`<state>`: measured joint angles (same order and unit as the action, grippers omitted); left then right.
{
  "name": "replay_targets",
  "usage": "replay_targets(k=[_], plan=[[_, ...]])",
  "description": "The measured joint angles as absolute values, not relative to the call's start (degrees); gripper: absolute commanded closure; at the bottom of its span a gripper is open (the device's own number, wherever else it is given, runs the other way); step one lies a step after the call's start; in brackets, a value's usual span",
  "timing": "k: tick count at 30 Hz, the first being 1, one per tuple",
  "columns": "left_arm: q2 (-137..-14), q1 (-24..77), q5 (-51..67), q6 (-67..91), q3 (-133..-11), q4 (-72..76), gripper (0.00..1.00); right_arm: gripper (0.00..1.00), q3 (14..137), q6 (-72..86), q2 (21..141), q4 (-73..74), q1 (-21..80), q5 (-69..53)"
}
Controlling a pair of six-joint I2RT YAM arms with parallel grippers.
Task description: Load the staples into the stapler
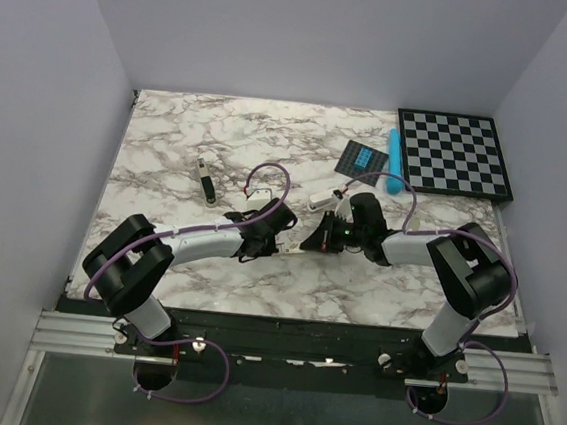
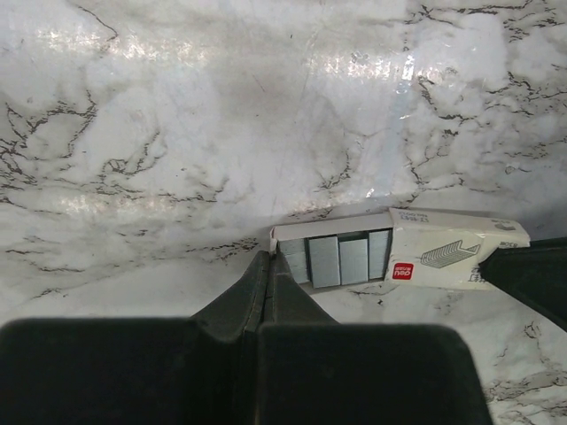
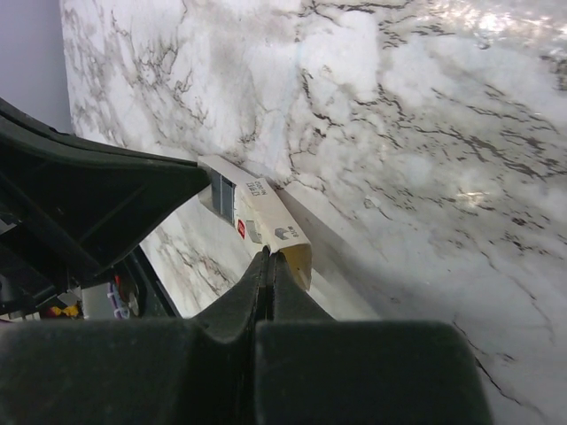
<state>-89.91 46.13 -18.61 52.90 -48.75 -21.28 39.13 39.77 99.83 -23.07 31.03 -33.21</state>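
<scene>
The staples lie as several grey strips in the pulled-out tray of their small white box, which rests on the marble. My left gripper is shut, its tips pinching the tray's left end wall. My right gripper is shut on the bottom edge of the box sleeve's open end. From above, both grippers meet at mid-table, left and right, and partly hide the box. The black stapler lies apart at the back left, untouched.
A checkerboard sits at the back right corner, with a blue bar and a dark tile with a blue patch beside it. A small white block lies just behind the right gripper.
</scene>
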Motion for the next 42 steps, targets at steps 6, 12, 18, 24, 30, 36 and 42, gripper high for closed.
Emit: replay_targets(k=[6,12,18,24,30,36,42], plan=[[-89.9,46.1,-18.7,52.7,-48.8,-21.6,1.0,0.99,38.6,38.2,98.5,-20.7,29.4,-32.6],[-89.9,46.1,-18.7,52.1,-48.8,-22.0,1.0,0.99,37.8,36.9,98.1,-19.3,28.0,-32.5],[-89.9,46.1,-18.7,51.6,-49.1,-22.5,0.86,0.89,37.8,35.9,97.8,-18.3,27.6,-32.4],[-88.1,46.1,-18.9,51.4,-49.1,-23.0,0.65,0.69,37.8,34.4,97.4,-16.7,27.6,-31.3],[-82.3,45.3,-19.3,51.3,-49.1,-23.1,0.4,0.46,37.5,33.2,94.0,-15.0,27.6,-28.8],[-76.4,42.2,-19.2,51.0,-48.4,-22.9,0.1,0.18,36.9,31.3,89.1,-11.7,27.6,-25.4],[-70.5,32.5,-17.1,48.9,-46.2,-24.4,0.01,0.0,35.2,28.4,81.2,-8.5,27.6,-21.4]])
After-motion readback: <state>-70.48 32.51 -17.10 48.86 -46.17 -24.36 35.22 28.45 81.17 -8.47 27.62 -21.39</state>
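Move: The left hand still pinches the outer end of the staple tray, its middle about 2 cm to the right; the box sleeve, partly off it, lies some 6 cm to the right of that hand. For the right hand, pinching the sleeve's outer end, the sleeve's middle is about 2 cm left and the tray's 6 cm left. The white stapler lies roughly 12 cm ahead and 4 cm right of the right hand, the black tool about 14 cm ahead and 13 cm left of the left hand. While the left hand holds the staple tray practically still, the right hand keeps its pinch on the sleeve's end and draws it about 3 cm to the right, away from the tray, sinking a little towards the table. Then both hands open wide, let go and part: the left one rises about 8 cm and swings off leftward and somewhat forward, its fingers tipping up a bit, while the right one carries on rightward past the sleeve's end, then also rises, its wrist tilting by some 15 degrees. ##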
